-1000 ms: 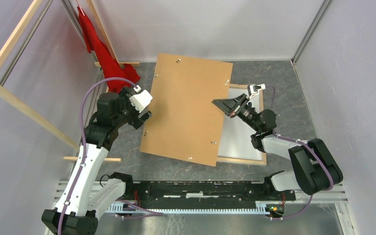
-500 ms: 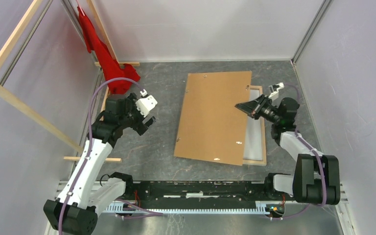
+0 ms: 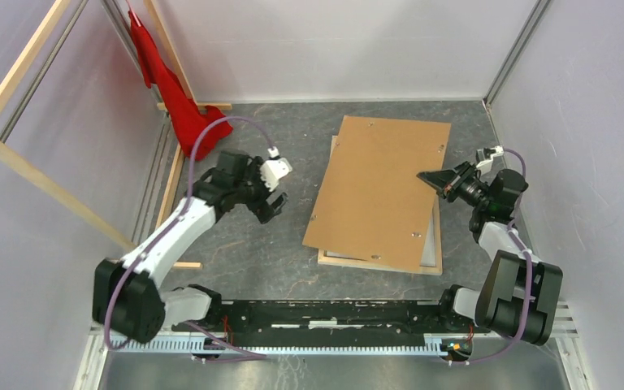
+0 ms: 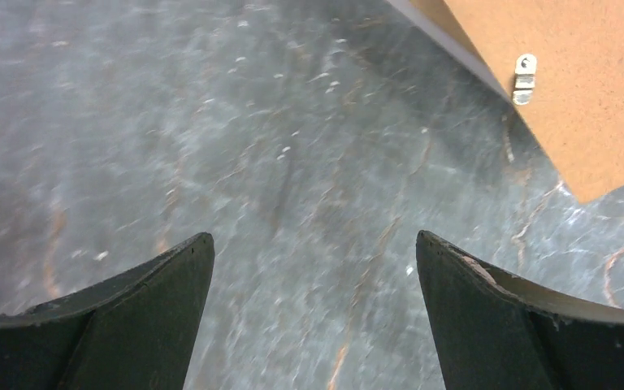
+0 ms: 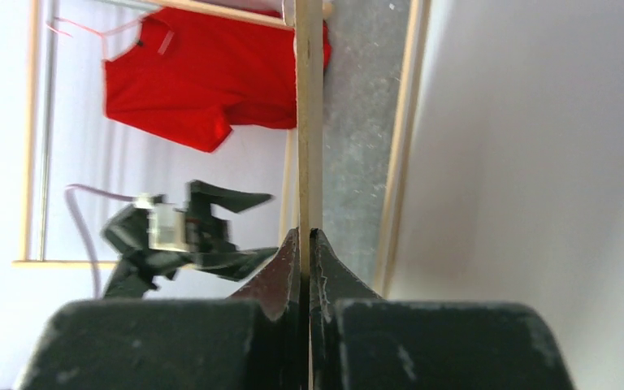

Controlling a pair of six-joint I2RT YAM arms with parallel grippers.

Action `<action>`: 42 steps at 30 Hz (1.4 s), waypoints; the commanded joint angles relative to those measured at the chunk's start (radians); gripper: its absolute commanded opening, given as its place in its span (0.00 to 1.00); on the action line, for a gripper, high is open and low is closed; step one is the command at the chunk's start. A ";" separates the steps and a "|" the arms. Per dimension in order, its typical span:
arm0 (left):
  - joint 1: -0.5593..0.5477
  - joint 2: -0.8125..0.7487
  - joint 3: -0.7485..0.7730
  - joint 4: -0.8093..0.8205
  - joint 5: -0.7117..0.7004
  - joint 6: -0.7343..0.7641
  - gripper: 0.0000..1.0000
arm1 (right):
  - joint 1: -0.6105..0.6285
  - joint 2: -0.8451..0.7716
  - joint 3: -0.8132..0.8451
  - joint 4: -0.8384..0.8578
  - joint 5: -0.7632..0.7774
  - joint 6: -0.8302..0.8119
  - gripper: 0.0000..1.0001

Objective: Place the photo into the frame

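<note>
The brown backing board lies slanted over the frame, whose pale rails show along the near and right sides. My right gripper is shut on the board's right edge, holding that edge a little up. In the right wrist view the board runs edge-on between my shut jaws, with a frame rail to its right. My left gripper hangs open and empty over the table, left of the board. In the left wrist view the open gripper is short of the board's corner. The photo is hidden.
A red cloth hangs at the back left beside long wooden beams. A short wooden stick lies near the left arm. White walls close in the grey table on three sides. A metal clip sits on the board.
My right gripper has carried the board rightward and lowered it over the frame. The open left gripper has swung right and down toward the board's left side.
</note>
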 commanded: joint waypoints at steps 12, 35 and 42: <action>-0.151 0.564 0.301 0.325 0.135 -0.398 1.00 | -0.224 -0.071 0.103 0.062 -0.018 0.146 0.00; -0.215 0.790 0.385 0.378 0.063 -0.436 0.74 | -0.275 -0.074 0.105 -0.072 0.018 0.022 0.00; -0.213 0.782 0.352 0.379 0.042 -0.426 0.64 | -0.272 -0.085 0.109 -0.100 0.024 0.005 0.00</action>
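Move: The left hand, open and empty, goes for the left rail of the frame, about 8 cm ahead, 17 cm to its right and 14 cm below; the held backing board is some 28 cm to its right, 3 cm farther out and about level in height. The right hand already pinches this board, whose middle is roughly 12 cm left and 4 cm back, slightly lower. The frame's middle lies about 8 cm left of the right hand, 4 cm ahead and 18 cm below. Rightward, forward and down, the left hand sweeps about 16 cm across to the frame's left rail, fingers tipping some 20 degrees steeper and closing partway beside it; contact can't be made out. The right hand keeps its pinch on the backing board, carrying it about 9 cm right, rising 5 cm and then sinking most of that again, while turning it clockwise. ##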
